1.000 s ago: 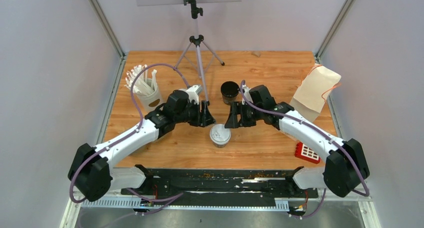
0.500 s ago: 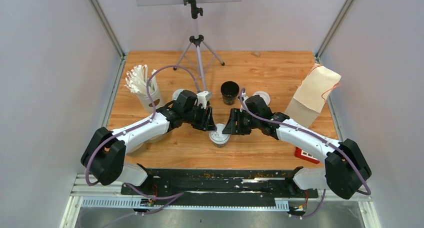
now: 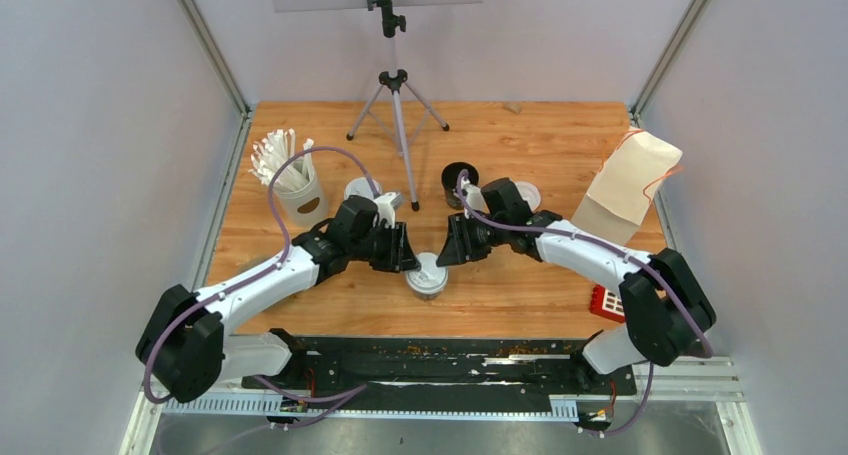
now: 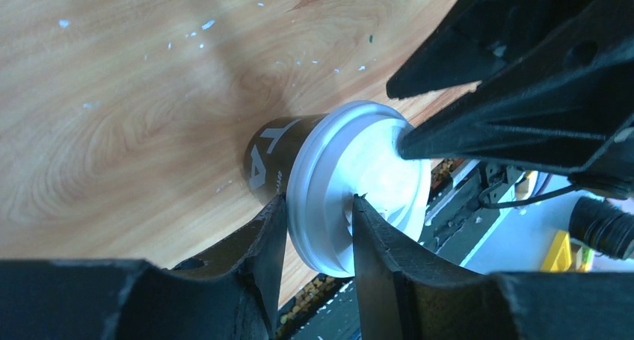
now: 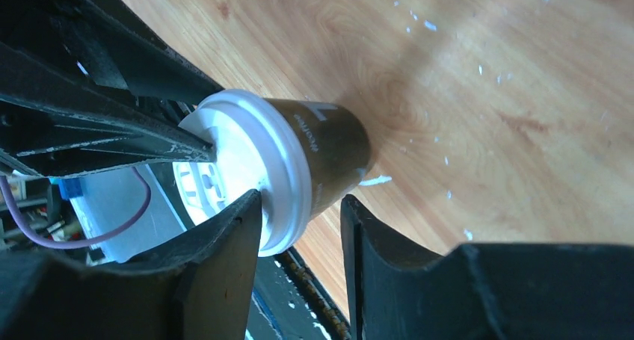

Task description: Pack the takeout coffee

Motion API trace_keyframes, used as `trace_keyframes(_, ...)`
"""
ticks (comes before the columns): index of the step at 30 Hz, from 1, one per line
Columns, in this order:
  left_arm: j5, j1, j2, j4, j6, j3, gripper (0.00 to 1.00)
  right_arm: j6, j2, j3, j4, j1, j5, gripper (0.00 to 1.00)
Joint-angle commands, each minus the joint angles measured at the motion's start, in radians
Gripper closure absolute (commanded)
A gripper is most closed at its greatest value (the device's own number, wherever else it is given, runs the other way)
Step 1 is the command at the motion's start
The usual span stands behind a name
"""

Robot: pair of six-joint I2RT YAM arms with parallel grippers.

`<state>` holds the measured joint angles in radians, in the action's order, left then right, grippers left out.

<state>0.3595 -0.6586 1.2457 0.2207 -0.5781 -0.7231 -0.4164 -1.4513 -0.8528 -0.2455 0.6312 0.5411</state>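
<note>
One takeout coffee cup (image 3: 427,275), black with pale markings and a white lid, stands on the wooden table (image 3: 520,285) near its front edge. My left gripper (image 3: 405,253) comes at it from the left, and in the left wrist view its jaws (image 4: 319,199) pinch the lid's rim (image 4: 329,205), one finger under it and one on top. My right gripper (image 3: 447,250) reaches in from the right. In the right wrist view (image 5: 300,198) one finger rests on the lid top (image 5: 224,172) and the other stands off the cup wall (image 5: 329,149). An open black cup (image 3: 458,178) stands behind.
Two loose white lids (image 3: 362,188) (image 3: 527,193) lie behind the arms. A white cup of straws (image 3: 297,190) is at the left, a paper bag (image 3: 630,180) at the right, a red rack (image 3: 613,303) front right, and a tripod (image 3: 397,105) at the back.
Both grippers have moved in and down onto the lidded cup and narrowed their jaws. The cup has shifted slightly left.
</note>
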Motion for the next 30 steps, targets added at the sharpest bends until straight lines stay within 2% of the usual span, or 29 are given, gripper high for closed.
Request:
trace_keyframes(1, -0.023, 0.001, -0.099, -0.037, -0.122, 0.052, 0.55, 0.255, -0.077, -0.098, -0.072, -0.029, 0.089, 0.57)
trace_keyframes(6, 0.005, 0.002, -0.161, -0.163, -0.24, 0.131, 0.52, 0.384, -0.156, -0.156, -0.147, -0.029, 0.179, 0.56)
trace_keyframes(11, -0.01, 0.001, -0.169, -0.154, -0.257, 0.159, 0.51, 0.402, -0.166, -0.161, -0.146, -0.028, 0.194, 0.55)
trace_keyframes(17, -0.018, 0.002, -0.202, -0.18, -0.292, 0.215, 0.53, 0.412, -0.141, -0.191, -0.176, -0.028, 0.169, 0.45)
trace_keyframes(23, -0.046, 0.002, -0.238, -0.177, -0.288, 0.237, 0.55, 0.3, -0.072, -0.187, -0.179, -0.027, 0.117, 0.33)
trace_keyframes(30, -0.053, 0.002, -0.283, -0.255, -0.288, 0.294, 0.57, 0.105, 0.047, -0.084, -0.123, 0.003, 0.036, 0.3)
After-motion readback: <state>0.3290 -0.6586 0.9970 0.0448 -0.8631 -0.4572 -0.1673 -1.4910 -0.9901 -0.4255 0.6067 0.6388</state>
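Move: The lidded coffee cup between the grippers has its middle about 4 cm right of the left hand point, 2 cm back and 4 cm below; both hands already straddle its lid rim. From the right hand, that cup is roughly 3 cm left, 2 cm back and 4 cm down. The open dark cup stands about 19 cm ahead of the right hand and 4 cm to its right. The finished cup is some 16 cm ahead of the left hand and 12 cm left. The lid's rim stays straddled by the left fingers, one over the top and one beside the wall, as that hand draws back about 2.5 cm and a little left, turning some 15 degrees, largely counter-clockwise. The right hand first swings counter-clockwise by nearly 20 degrees around the rim, edging forward and left, then opens wide, eases back right, comes free and rises about 2 cm, untwisting partway. ##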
